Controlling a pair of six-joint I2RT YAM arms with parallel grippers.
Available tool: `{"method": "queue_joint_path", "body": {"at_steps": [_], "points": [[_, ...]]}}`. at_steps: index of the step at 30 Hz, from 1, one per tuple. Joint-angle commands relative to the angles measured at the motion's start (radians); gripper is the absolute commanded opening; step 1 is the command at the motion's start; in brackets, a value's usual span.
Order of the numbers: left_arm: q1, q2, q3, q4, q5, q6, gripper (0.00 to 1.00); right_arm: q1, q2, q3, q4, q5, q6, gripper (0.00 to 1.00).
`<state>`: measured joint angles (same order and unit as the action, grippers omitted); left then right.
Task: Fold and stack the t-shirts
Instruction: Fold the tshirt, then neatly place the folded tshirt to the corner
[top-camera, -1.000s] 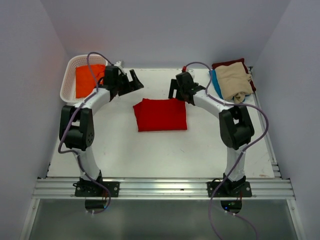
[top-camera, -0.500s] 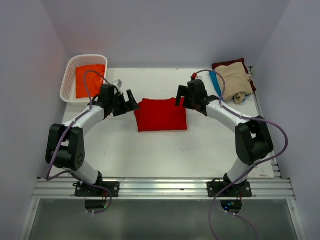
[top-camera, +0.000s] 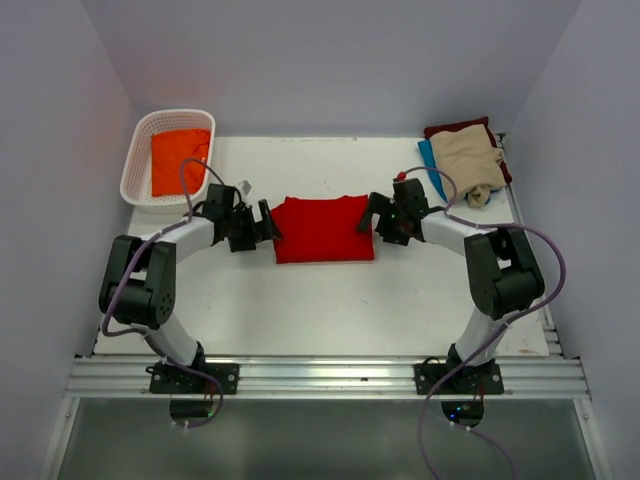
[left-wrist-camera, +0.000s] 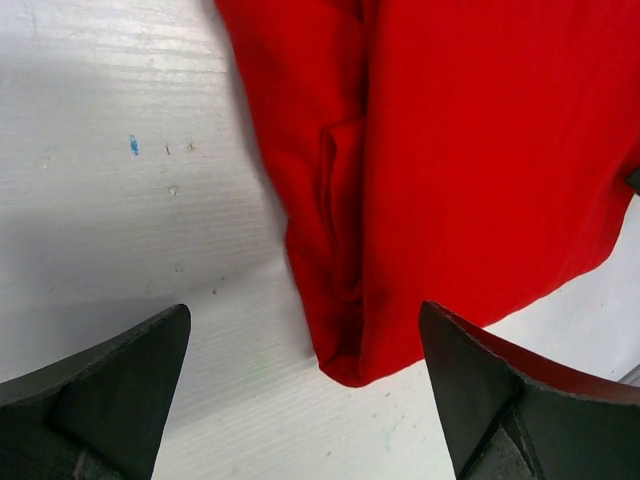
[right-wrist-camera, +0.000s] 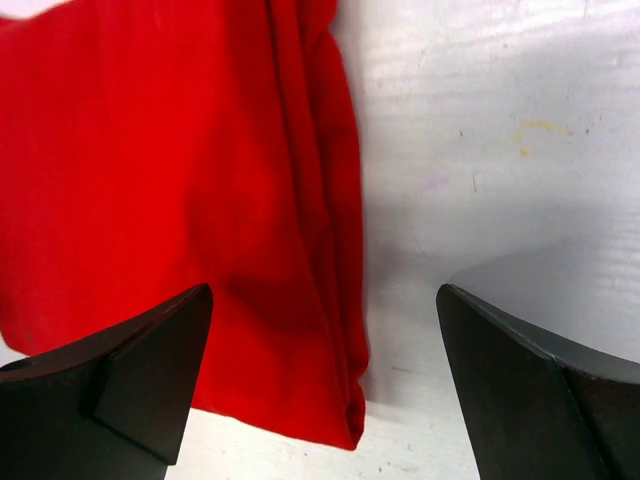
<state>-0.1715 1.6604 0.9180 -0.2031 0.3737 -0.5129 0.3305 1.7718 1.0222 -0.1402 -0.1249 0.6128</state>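
A folded bright red t-shirt (top-camera: 322, 228) lies flat in the middle of the table. My left gripper (top-camera: 266, 224) sits low at its left edge, open, with the shirt's corner (left-wrist-camera: 345, 365) between the spread fingers and untouched. My right gripper (top-camera: 373, 217) is at the shirt's right edge, also open, straddling the folded edge (right-wrist-camera: 345, 400). An orange t-shirt (top-camera: 180, 158) lies in the white basket (top-camera: 135, 165). At the back right a beige t-shirt (top-camera: 466, 160) tops a pile over a blue (top-camera: 433, 168) and a maroon one (top-camera: 458, 128).
The basket stands at the back left corner. The pile of folded shirts sits against the table's right edge. White tabletop (top-camera: 320, 300) stretches in front of the red shirt to the metal rail (top-camera: 320, 375) at the near edge.
Both arms have swung forward and down from the back of the table. Their grippers now flank the red shirt's left and right edges. The shirt has not moved.
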Motion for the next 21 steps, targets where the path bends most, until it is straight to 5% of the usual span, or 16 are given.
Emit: {"method": "queue_joint_path", "body": {"at_steps": [1, 21], "points": [[-0.002, 0.044, -0.008, 0.082, 0.062, -0.012, 1.0, -0.034, 0.035, -0.036, 0.089, -0.137, 0.033, 0.99], [-0.011, 0.18, 0.03, 0.162, 0.154, -0.065, 1.0, 0.091, 0.259, 0.006, 0.129, -0.303, 0.06, 0.96]]}}
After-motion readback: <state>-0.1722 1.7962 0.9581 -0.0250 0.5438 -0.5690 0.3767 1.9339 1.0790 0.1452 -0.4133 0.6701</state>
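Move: The folded red t-shirt lies flat between the two open grippers, a couple of centimetres below both. Its middle is about 13 cm to the right of the left hand and 2 cm farther out, and some 12 cm to the left of the right hand and 1 cm farther out. The basket stands roughly 18 cm ahead and 21 cm left of the left hand; the clothes pile is about 17 cm ahead and 19 cm right of the right hand. The right hand, wide open and low, noses forward about 3 cm, then sweeps left some 8 cm in all while easing slightly back, its left side tipping up about 15 degrees and its outer finger coming to push the shirt's right edge inward. Opposite it the left hand creeps about 3 cm right and 2 cm forward over the left edge, fingers still open, its outer finger meeting the cloth. ##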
